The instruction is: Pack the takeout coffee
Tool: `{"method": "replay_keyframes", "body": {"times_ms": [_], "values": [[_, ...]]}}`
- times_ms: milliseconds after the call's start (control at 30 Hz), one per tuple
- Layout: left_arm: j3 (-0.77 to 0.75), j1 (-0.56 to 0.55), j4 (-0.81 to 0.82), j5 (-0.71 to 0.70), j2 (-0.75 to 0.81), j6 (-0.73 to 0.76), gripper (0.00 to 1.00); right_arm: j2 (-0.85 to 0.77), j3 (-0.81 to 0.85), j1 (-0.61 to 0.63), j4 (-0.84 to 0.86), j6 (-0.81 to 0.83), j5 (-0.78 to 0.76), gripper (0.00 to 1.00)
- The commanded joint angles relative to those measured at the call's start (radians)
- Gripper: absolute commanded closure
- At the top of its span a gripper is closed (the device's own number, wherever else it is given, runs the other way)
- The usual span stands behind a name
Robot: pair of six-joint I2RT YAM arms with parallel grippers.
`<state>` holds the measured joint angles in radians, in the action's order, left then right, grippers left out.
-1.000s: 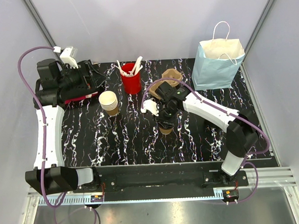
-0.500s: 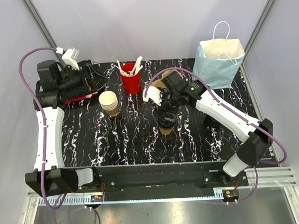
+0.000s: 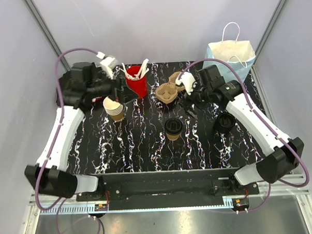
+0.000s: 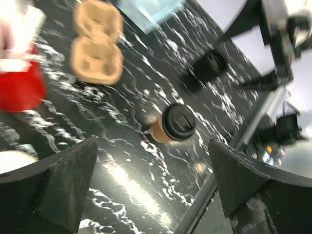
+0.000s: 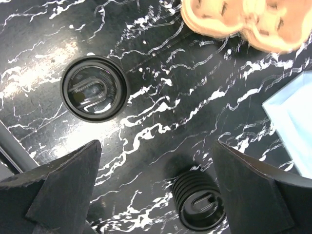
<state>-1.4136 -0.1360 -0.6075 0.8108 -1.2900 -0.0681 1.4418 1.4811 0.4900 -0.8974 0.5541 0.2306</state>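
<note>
The takeout coffee point(image 3: 173, 129) is a tan paper cup with a black lid on it, standing upright on the marbled black table point(image 3: 142, 148) near the middle. It shows in the left wrist view as the coffee point(image 4: 173, 126), and from above in the right wrist view as its lid point(image 5: 94, 87). My right gripper point(image 3: 189, 102) hangs open above and to the right of it, with nothing between the fingers point(image 5: 158, 195). My left gripper point(image 3: 125, 92) is open too, by the red cup, well left of the coffee point(image 4: 161, 195).
A stack of black lids point(image 3: 224, 123) sits right of the coffee. The brown pulp carrier point(image 3: 170, 89) lies behind it, and a red cup of white utensils point(image 3: 136, 81) beside that. Stacked tan cups point(image 3: 113, 107) stand at left. A light blue paper bag point(image 3: 228, 64) stands at back right.
My right gripper opened, let go of the lidded coffee and drew back up to the right. My left arm swung from the far left in toward the red cup.
</note>
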Motion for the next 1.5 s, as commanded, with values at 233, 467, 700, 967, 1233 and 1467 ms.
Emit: {"method": "replay_keyframes", "body": {"times_ms": [233, 467, 700, 967, 1233, 1467], "values": [[-0.067, -0.212, -0.031, 0.062, -0.297, 0.062, 0.01, -0.153, -0.153, -0.12, 0.156, -0.14, 0.128, 0.0], [-0.084, -0.263, -0.038, 0.123, -0.42, 0.062, 0.01, -0.205, -0.242, -0.152, 0.167, -0.144, 0.138, 0.0], [-0.091, -0.33, -0.02, 0.085, -0.505, 0.085, 0.01, -0.241, -0.321, -0.202, 0.192, -0.152, 0.153, 0.0], [-0.114, -0.384, 0.003, 0.097, -0.586, 0.071, 0.01, -0.279, -0.363, -0.238, 0.193, -0.152, 0.162, 0.0], [-0.114, -0.393, 0.015, 0.1, -0.638, 0.071, 0.01, -0.302, -0.389, -0.246, 0.193, -0.161, 0.168, 0.0], [-0.125, -0.399, 0.026, 0.12, -0.673, 0.071, 0.01, -0.316, -0.401, -0.246, 0.193, -0.171, 0.176, 0.0]]}}
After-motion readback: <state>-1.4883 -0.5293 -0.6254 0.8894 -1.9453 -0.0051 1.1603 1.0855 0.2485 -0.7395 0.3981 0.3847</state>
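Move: The lidded coffee cup stands about 18 cm to the right of the open left hand, 6 cm back towards the base and some 27 cm below. Near that hand's way, the paper cup stack is about 7 cm left and 2 cm ahead of it; the cup holder lies 16 cm ahead and 18 cm right. From the right hand, the same coffee cup is about 8 cm left, 6 cm back and 17 cm below, while the black lid stack is 12 cm right and 6 cm back. The left hand swoops down about 21 cm and to the right about 15 cm, away from over the paper cup stack and down to the lidded coffee cup, easing up near its lid with the fingers still wide open while the wrist swings clockwise and dips, some 40 degrees in all, until the fingers point to the robot's right and slantwise down. Meanwhile the right hand, empty and open, makes room: it drifts right some 6 cm, then also sinks and draws back a little towards the black lid stack, turning slightly clockwise, without taking hold of anything. ##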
